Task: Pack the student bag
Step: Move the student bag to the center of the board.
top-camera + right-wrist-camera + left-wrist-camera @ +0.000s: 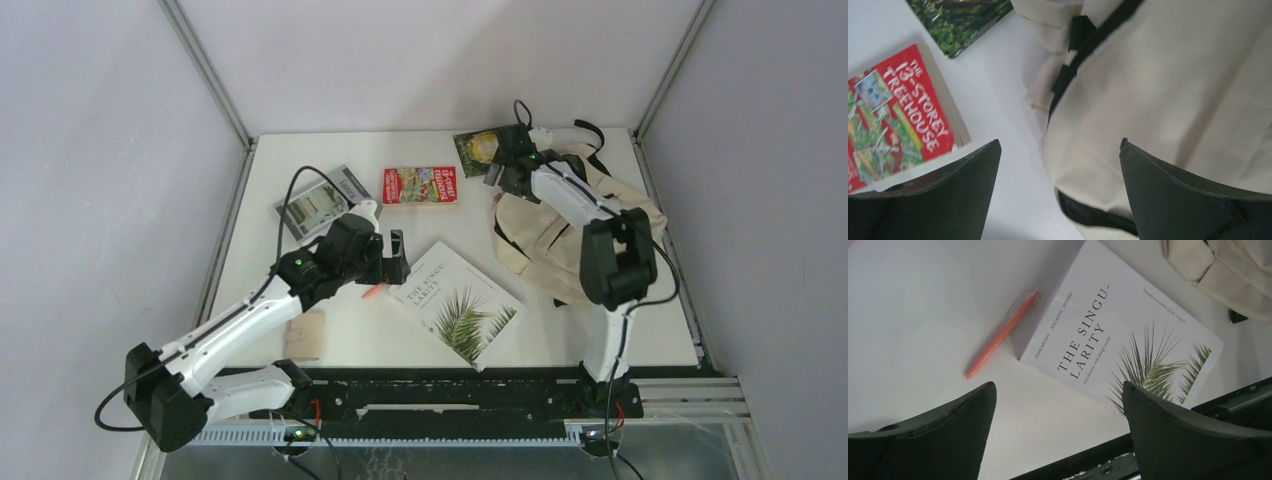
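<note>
The student bag (pixel 532 238) is a cream canvas backpack with black zippers, lying slumped at the right of the table. My right gripper (pixel 500 170) hovers open over its upper left corner; in the right wrist view the gripper (pixel 1060 142) has the bag's cloth (pixel 1173 85) and a black zipper (pixel 1083 50) under it, with nothing between the fingers. My left gripper (pixel 398 256) stands open above the table centre, just left of a white magazine (pixel 460 300). In the left wrist view the gripper (pixel 1058 386) is empty, near the magazine (pixel 1118 335) and an orange pen (pixel 1000 335).
A red book (pixel 420 185), a green book (pixel 478 148) and a grey book (pixel 322 200) lie along the back. The orange pen (pixel 373 291) lies by the magazine's left edge. A beige wallet or notebook lies at the front left. Grey walls close in the table.
</note>
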Robot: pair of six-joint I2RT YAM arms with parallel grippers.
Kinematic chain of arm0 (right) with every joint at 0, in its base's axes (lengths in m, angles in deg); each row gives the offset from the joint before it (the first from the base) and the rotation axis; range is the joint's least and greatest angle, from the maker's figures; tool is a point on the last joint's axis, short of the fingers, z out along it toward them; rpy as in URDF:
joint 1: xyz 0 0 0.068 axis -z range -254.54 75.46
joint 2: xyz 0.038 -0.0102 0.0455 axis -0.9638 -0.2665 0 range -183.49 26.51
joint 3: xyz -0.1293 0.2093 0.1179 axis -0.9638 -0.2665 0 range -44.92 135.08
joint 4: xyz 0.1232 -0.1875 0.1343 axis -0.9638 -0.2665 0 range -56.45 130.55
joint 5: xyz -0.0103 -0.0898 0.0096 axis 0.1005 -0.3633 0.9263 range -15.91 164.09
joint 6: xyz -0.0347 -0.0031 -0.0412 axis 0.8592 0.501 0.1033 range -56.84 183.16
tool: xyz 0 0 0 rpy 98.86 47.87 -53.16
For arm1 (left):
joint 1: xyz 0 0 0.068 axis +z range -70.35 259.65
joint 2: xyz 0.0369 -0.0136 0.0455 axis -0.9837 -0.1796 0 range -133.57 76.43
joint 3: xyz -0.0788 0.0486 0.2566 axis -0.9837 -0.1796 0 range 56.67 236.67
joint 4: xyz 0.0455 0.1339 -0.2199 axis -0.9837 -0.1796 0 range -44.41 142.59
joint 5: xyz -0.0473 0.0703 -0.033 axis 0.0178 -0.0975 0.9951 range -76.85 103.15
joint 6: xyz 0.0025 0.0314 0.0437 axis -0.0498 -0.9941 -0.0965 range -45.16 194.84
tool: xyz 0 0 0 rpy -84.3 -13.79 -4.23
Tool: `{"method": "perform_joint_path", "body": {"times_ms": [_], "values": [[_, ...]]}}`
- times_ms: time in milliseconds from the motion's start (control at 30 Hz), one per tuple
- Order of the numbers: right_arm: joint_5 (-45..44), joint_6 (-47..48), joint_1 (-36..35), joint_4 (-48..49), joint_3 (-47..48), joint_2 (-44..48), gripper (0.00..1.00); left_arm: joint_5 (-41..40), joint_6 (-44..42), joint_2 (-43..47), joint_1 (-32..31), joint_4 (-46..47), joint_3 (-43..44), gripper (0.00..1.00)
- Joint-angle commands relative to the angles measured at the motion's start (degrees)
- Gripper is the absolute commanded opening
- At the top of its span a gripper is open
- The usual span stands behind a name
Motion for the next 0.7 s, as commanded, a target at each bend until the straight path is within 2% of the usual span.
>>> {"method": "perform_joint_path", "body": {"times_ms": [0, 67, 100, 200, 267, 300, 467, 667], "values": [[0.7, -1.8, 2.1, -6.3, 9.1, -7.2, 0.92, -4.4, 0.5, 4.0, -0.1, 0.1, -0.2, 1.0], [1.7, -1.7, 2.6, -5.6, 8.9, -7.7, 0.75, -5.0, 0.4, 4.3, -0.1, -0.2, -0.2, 1.0], [2.2, -1.0, 2.8, -4.4, 7.5, -6.9, 0.61, -5.1, 0.4, 4.3, -0.1, -0.2, -0.2, 1.0], [4.2, 1.0, 3.8, -0.2, 1.2, -2.2, 0.29, -5.0, 0.2, 3.5, -0.1, 0.2, 0.0, 1.0], [6.2, 2.6, 4.7, 1.7, -3.2, 1.0, 0.03, -4.5, -0.1, 2.2, -0.1, 0.6, 0.6, 1.0], [7.3, 3.3, 5.3, 2.3, -5.3, 2.9, 0.0, -4.3, -0.2, 1.6, -0.1, 0.7, 1.0, 1.0], [10.7, 9.7, 6.9, 3.5, -18.4, 14.9, 0.0, -3.9, -0.7, -1.4, -0.1, 1.1, 3.1, 1.0], [6.6, 12.8, 7.6, 0.4, -29.0, 30.1, 0.0, -3.3, -0.8, -4.7, -0.1, 2.0, 5.5, 1.0]]}}
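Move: The right hand hangs open over the student bag's left rim, which lies about 5 cm below it, roughly 1 cm ahead and 2 cm to its right; the bag's middle is some 14 cm right and 7 cm back. The green book lies about 13 cm ahead and 4 cm left of this hand, and the red book some 24 cm left, 2 cm ahead. From the left hand that rim is about 22 cm ahead and 29 cm right. Down first, about 5 cm and at first slightly forward, the right hand sinks onto the student bag's left rim while its fingers close fully, pinching the thin zipped edge. Keeping that pinch, it then draws the edge back about 10 cm towards the robot, drifting some 4 cm right and rising 3 to 4 cm. The open left hand only bobs up and down a little over the table. ##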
